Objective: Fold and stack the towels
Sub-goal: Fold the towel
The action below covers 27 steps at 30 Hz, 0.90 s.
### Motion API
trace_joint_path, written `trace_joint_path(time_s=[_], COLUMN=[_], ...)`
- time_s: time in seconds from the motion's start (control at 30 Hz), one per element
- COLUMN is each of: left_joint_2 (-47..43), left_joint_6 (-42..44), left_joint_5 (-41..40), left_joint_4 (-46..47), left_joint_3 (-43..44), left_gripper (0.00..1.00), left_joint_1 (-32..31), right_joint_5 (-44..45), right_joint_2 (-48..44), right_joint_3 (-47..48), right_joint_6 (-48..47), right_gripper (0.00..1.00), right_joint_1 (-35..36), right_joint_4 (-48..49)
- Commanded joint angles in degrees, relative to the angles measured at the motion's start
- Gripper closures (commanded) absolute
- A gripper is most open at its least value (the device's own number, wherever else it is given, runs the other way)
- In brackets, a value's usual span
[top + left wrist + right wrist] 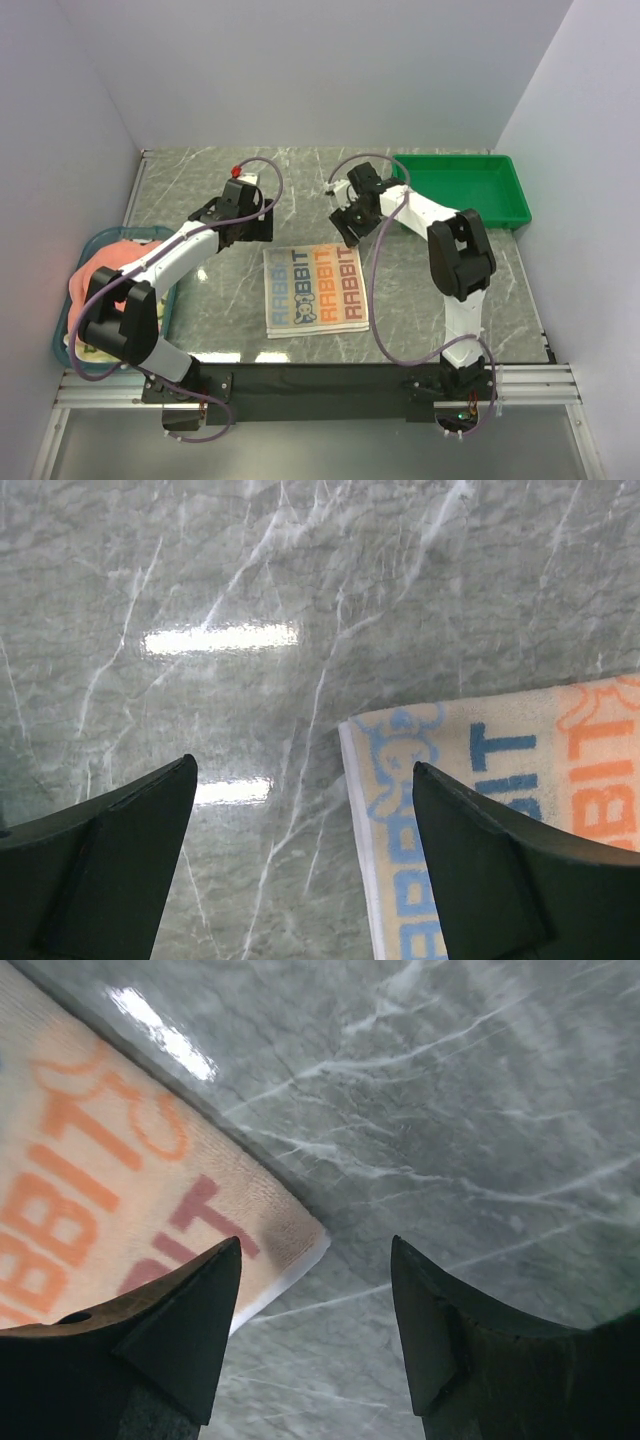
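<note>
A cream towel [314, 290] printed with blue, orange and red letters lies flat in the middle of the marble table. My left gripper [256, 228] hovers open over its far left corner [480, 770], nothing between the fingers. Open too, my right gripper [347, 226] hangs above the far right corner [150, 1190], which lies flat on the table. A salmon-pink towel [112, 265] is heaped in the blue basket [68, 322] at the left.
A green plastic tray [468, 188] stands at the back right. White walls close in the table on three sides. Bare marble [450, 290] shows to the right of the towel and behind it.
</note>
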Motion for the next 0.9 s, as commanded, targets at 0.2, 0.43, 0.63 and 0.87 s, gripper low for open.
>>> trace_joint_path(time_s=[0.2,0.43,0.63,0.87], left_joint_2=[-0.59,-0.06,0.38,1.34], left_joint_6=[1.12,1.12,1.12,1.30], left_joint_5=[-4.29,-4.47,-4.47,-4.12], left_joint_4=[0.85,0.68,0.50,0.15], left_joint_3=[1.52,1.87,2.14,2.40], left_gripper=[0.06,0.07,0.06,0.07], left_joint_1=[0.08,0.08,0.08,0.00], right_joint_5=[-4.01,-4.27,-5.06,-3.57], right_joint_2=[4.40,6.15,7.56,8.71], right_joint_3=[6.95,6.69,6.34,3.71], right_joint_6=[-6.57,-7.10,-7.10,-6.75], right_gripper=[0.41,0.49,0.55,0.57], right_joint_1=[-0.49,-0.58,-0.40,1.27], right_joint_4=[-7.69,-7.35,-6.82,-5.95])
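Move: The folded towel's far right corner is almost under the right hand, about 1 cm back and roughly 4 cm below it. The towel's middle lies some 12 cm back and 9 cm left of that hand; the green tray's middle is about 13 cm ahead and 22 cm right. From the left hand, the same corner is some 20 cm right, 2 cm ahead and 10 cm below. The right hand sinks about 3 cm onto the towel's far right corner, its fingers partly closing around it. ##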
